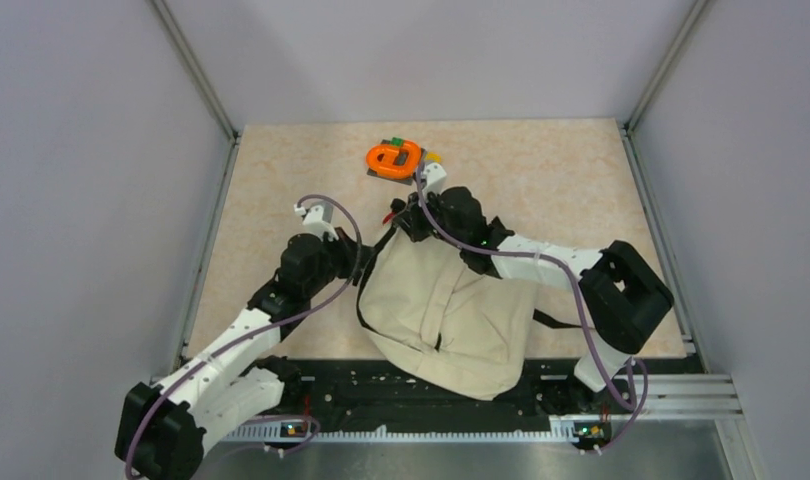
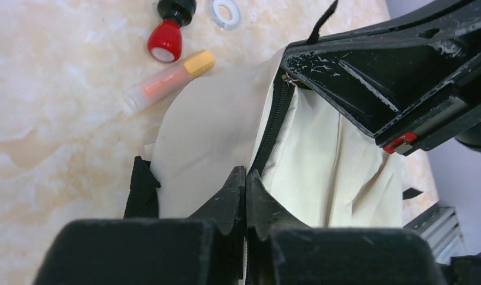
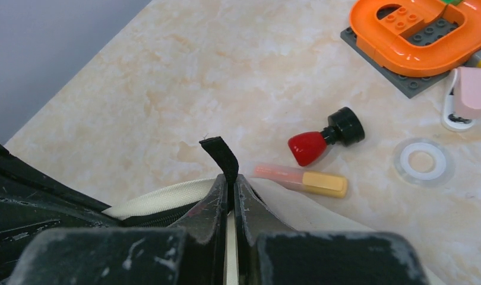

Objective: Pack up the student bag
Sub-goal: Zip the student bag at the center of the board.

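Observation:
The student bag [image 1: 451, 320], cream fabric with black straps, is held up by its zipper edge between the two arms near the table's front edge. My left gripper [image 1: 369, 262] is shut on its zipper edge [image 2: 268, 124] at the bag's left side; in the left wrist view the gripper [image 2: 246, 176] has the zip running between its fingertips. My right gripper [image 1: 403, 214] is at the bag's far top, shut on a black strap loop [image 3: 221, 154] that sticks up from between the gripper's [image 3: 231, 181] fingers. The cream bag rim [image 3: 161, 199] shows just left of them.
Just beyond the bag lie a red stamp with a black knob [image 3: 324, 139], a clear orange tube with a yellow cap [image 3: 300, 178] touching the bag's edge, and a clear tape ring [image 3: 422, 161]. Farther back sit an orange brick piece on a grey plate [image 1: 393, 160] and a pink clip [image 3: 467, 95].

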Available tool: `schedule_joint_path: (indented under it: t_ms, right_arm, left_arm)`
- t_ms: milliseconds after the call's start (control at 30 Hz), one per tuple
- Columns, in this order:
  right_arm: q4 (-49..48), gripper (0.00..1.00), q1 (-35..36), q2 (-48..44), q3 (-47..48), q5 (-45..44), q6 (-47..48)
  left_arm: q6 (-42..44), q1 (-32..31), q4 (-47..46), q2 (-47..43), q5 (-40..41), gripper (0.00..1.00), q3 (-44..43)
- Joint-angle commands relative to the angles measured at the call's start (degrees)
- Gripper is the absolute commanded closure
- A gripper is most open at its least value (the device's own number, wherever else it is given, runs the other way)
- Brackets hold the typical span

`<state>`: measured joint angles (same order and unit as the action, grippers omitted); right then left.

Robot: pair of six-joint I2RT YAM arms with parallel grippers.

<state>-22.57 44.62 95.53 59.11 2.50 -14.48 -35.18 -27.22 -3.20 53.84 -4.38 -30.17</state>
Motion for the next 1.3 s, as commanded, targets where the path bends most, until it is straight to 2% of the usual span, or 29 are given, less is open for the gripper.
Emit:
schedule_joint_path:
  t_ms: [0,200,433,533,600,667,833,933,967,1067,1133,1167,1267]
  right_arm:
    - [-5.1,1.0,-2.6,-1.6,-1.5,-12.2,1.4]
    - [-7.4,1.0,-2.0,-4.4,-8.9,-14.4,0.7]
    - [-13.6,1.0,-0.7,-4.9,-14.3,-16.2,-1.5]
    - [-14.3,1.0,0.5,-5.1,-14.0,-16.0,-0.8]
    - [-15.5,1.0,1.5,-5.3,-14.0,-14.5,0.1]
    - [-16.7,1.0,2.1,-5.6,-14.1,-12.4,0.1]
    - [-16.5,1.0,2.5,-6.6,-13.4,-4.9,-0.6]
    - [-12.3,1.0,2.5,-7.8,-12.0,-1.7,-1.1]
    - [-11.4,0.97,2.5,-8.4,-12.0,-1.2,-1.7]
    - [-10.1,0.7,2.5,-9.7,-12.3,-1.1,-5.3]
    - [-9.6,0.58,2.5,-9.6,-11.9,0.7,-7.7]
    - [-9.0,0.54,2.5,-9.2,-11.0,1.6,-9.7]
    - [-8.2,0.52,2.5,-7.3,-9.2,5.8,-13.9]
  left_arm:
    - [-6.9,0.3,10.4,-8.7,5.9,1.0,4.6]
    - [-9.5,0.3,19.1,-19.5,12.4,1.0,7.6]
    - [-9.6,0.3,28.8,-28.2,14.5,1.0,7.6]
    - [-6.2,0.3,27.6,-29.6,13.6,0.99,7.5]
    - [-3.5,0.3,23.6,-28.7,10.9,0.88,6.8]
    - [-0.8,0.4,19.8,-25.7,7.9,0.69,5.1]
    - [4.1,0.4,16.8,-13.8,6.6,0.39,-2.3]
    - [6.1,0.3,16.3,-7.2,6.1,0.3,-6.9]
    - [6.3,0.4,15.8,-5.7,6.0,0.29,-7.4]
    - [6.8,0.4,12.4,-1.8,6.5,0.27,-7.8]
    - [6.8,0.5,12.5,0.3,8.0,0.28,-8.4]
    - [6.8,0.4,13.5,0.9,8.2,0.28,-8.7]
    - [6.9,0.5,13.9,0.6,6.8,0.29,-8.4]
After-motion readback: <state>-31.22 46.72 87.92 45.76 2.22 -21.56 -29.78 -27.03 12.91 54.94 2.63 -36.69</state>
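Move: The zipper pull is already pinched in the right fingers, with its slider just behind the tips. From the left hand, which still pinches the bag's zipper edge, the pull is about 6 cm ahead, 5 cm to the right and roughly level. The red-and-black flashlight lies on the board some 5 cm ahead of the right hand, 1 cm to its left and 10 cm below; the lip gloss tube lies about 1 cm ahead and 11 cm below. The bag's zipper edge, still pinched in the left fingers, is drawn back and left about 9 cm, away from the pull, until the left hand lets go, opens wide and returns forward some 6 cm towards the slider. The right hand, at first shut on the pull, gives way back and down about 4 cm, swings right and slightly forward, then draws back while rising and opens about halfway, empty. ##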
